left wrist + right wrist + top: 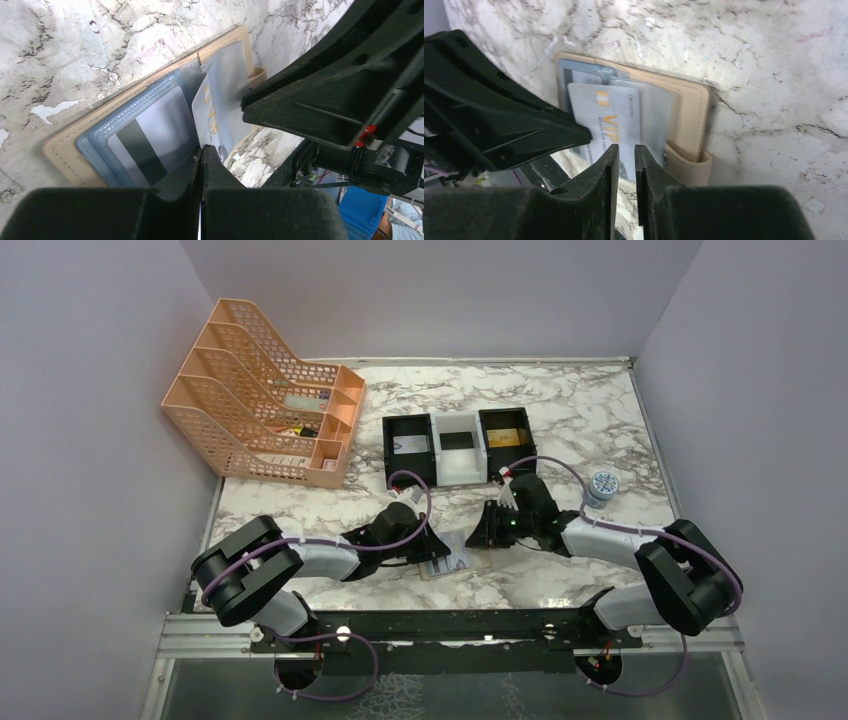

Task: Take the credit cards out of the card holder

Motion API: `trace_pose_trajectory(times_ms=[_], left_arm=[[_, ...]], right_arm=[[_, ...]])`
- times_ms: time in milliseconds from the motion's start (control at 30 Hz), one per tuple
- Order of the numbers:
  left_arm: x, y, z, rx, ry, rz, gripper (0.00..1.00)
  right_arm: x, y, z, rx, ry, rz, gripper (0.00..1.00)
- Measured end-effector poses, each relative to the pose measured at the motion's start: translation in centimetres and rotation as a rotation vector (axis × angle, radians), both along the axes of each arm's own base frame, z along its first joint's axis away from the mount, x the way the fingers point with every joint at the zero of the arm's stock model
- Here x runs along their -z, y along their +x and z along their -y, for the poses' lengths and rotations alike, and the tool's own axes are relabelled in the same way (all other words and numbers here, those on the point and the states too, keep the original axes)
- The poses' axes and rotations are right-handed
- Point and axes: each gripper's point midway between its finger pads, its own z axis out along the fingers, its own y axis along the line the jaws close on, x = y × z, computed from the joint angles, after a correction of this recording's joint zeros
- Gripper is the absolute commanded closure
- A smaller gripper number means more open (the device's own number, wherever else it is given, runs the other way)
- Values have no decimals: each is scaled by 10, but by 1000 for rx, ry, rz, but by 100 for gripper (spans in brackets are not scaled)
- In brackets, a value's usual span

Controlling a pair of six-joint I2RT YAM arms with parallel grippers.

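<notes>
The tan card holder point(452, 562) lies open on the marble between my two grippers, grey-blue inner faces up point(100, 145) point(691, 117). A silver card marked VIP point(616, 125) point(212, 117) sticks partway out of its clear sleeve. A second card with a black stripe point(145, 145) sits in the other window. My left gripper point(432, 545) point(202, 149) is shut, its tips pinching the VIP card's edge. My right gripper point(482, 530) point(626, 148) hovers at the VIP card's free edge, with its jaws a narrow slit apart and nothing between them.
Behind the holder stand three joined trays point(460, 472), black, white and black, each with a card inside. A peach mesh file organizer point(265, 390) fills the back left. A small round tin point(603, 485) sits near the right arm. Walls close in three sides.
</notes>
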Motion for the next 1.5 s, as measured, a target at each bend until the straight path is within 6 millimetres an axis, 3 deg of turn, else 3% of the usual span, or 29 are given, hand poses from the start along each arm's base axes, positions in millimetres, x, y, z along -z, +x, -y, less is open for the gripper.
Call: trace_pose_trajectory(times_ms=[267, 367, 500, 700, 900, 1033, 1333, 1500], left_arm=[[1, 0, -1, 9, 10, 8, 100], [2, 0, -1, 10, 13, 8, 100], [2, -1, -2, 13, 19, 11, 100], [-4, -2, -5, 22, 22, 26, 100], [-14, -3, -16, 16, 56, 58, 100], [-15, -2, -25, 20, 119, 79, 100], [-51, 16, -38, 9, 147, 198, 100], [-63, 30, -49, -8, 130, 238, 100]], right_arm=[[-23, -3, -12, -77, 86, 47, 78], [-16, -4, -15, -91, 88, 23, 79], [8, -6, -15, -92, 56, -61, 80], [8, 6, -15, -53, 33, -47, 78], [1, 4, -10, -30, 28, -13, 66], [-15, 5, -10, -30, 60, 34, 44], [-66, 12, -15, -41, 164, 211, 38], [-91, 16, -5, -10, 209, 388, 37]])
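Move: The left fingers already pinch the credit card's left edge, with its middle about 3 cm to their right, 1 cm ahead and 1 cm below. The open card holder's middle lies 5 cm to that hand's right, level with it in reach and 3 cm down. The black-and-white box is some 25 cm ahead and 6 cm right. From the right hand, the credit card is about 4 cm left, 1 cm back and 1 cm below. The left hand draws its pinched credit card 8 cm up, left and forward; the right opens, rising 9 cm. ##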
